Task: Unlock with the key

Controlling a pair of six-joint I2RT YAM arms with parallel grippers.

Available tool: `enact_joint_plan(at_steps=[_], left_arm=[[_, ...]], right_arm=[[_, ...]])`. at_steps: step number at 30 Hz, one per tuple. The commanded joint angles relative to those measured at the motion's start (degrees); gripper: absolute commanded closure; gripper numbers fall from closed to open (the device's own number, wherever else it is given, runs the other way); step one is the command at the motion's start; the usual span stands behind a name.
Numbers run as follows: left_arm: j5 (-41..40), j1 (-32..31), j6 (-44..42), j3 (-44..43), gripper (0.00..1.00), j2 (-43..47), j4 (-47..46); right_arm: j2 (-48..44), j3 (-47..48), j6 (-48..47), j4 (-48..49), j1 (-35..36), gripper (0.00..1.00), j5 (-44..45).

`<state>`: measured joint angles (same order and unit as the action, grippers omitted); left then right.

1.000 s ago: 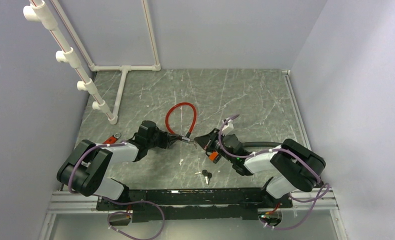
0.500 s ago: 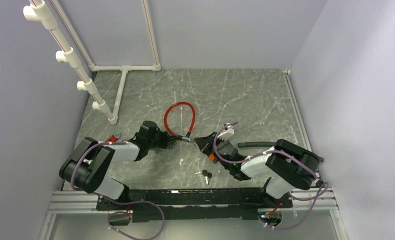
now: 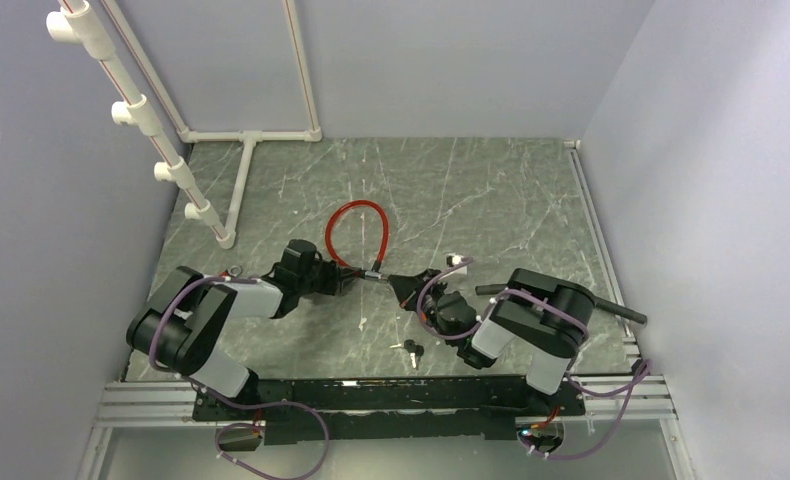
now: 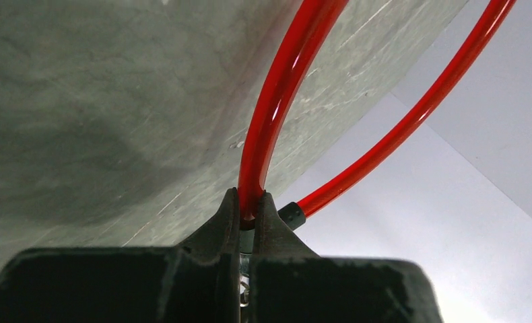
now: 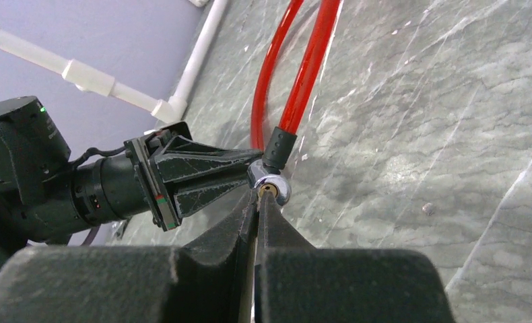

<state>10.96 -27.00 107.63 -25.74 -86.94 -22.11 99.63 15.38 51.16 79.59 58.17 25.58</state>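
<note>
A red cable lock (image 3: pixel 343 222) is held looped above the grey marble table, its chrome lock barrel (image 3: pixel 376 277) between my two grippers. My left gripper (image 3: pixel 356 279) is shut on the cable's end just behind the barrel; in the left wrist view the red cable (image 4: pixel 277 101) rises from between the jaws (image 4: pixel 248 202). My right gripper (image 3: pixel 401 283) is shut, its tips (image 5: pixel 258 195) just short of the brass keyhole of the barrel (image 5: pixel 271 188). A thin metal strip, the key, shows between the shut fingers; its head is hidden.
A spare pair of keys (image 3: pixel 412 349) lies on the table in front of the right arm. A white PVC pipe frame (image 3: pixel 241 180) stands at the back left, with a pipe rack (image 3: pixel 136 110) along the left wall. Walls close off three sides.
My right arm has folded in and its wrist has rolled, while its fingertips stayed at the lock barrel. The left gripper and the cable have hardly moved.
</note>
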Motion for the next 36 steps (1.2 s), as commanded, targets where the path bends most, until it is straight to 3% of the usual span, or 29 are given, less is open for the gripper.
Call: enact_joint_plan(at_steps=[1, 7, 21, 26, 29, 36], left_arm=[[8.12, -1.3, 3.56, -3.51, 1.0, -0.8, -10.39], [9.01, -1.29, 4.33, -3.39, 1.0, -0.78, -12.39], [10.44, -1.3, 2.91, -1.92, 1.0, 2.97, -13.52], [8.26, -0.85, -1.92, -1.42, 1.0, 7.26, -5.97], [6.98, 0.51, -7.77, -2.4, 1.0, 11.16, 2.18], [6.97, 5.08, -22.02, -5.61, 1.0, 12.63, 14.1]], right_arm=[[2.95, 0.88, -3.62, 10.8, 1.51, 1.0, -6.67], [7.02, 0.88, -4.38, 18.28, 1.34, 1.0, -12.25], [4.25, 0.82, -8.62, 18.35, -0.49, 1.0, -18.72], [-0.18, -3.21, -7.28, 16.56, -4.05, 1.0, -20.44], [-5.59, -5.11, -7.85, 11.61, -5.76, 1.0, -24.36], [-28.35, -3.74, -13.42, -23.12, -6.0, 1.0, -29.84]])
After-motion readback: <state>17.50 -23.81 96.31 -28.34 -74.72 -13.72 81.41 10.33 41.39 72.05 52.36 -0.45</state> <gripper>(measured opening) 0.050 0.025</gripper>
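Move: My right fingers hold the key with the silver lock barrel right at their tips, its middle about 4 cm left and 1 cm ahead. The orange padlock lies some 7 cm right, 5 cm back and 7 cm below; the black keys about 4 cm right, 12 cm back and 8 cm below. From my left hand, which pinches the barrel's far end, its middle is 3 cm right and 1 cm back; the red cable loop centres some 7 cm straight ahead. I draw my right hand back and left, dipping slightly and turning counter-clockwise, then swing it right again and up, ending about 4.5 cm back and 4.5 cm higher; the key, still pinched, comes free of the lock. My left hand keeps its grip and holds almost still at first, then lifts the lock about 6 cm, swinging right and back left as its fingers tip upward some 10 degrees. ##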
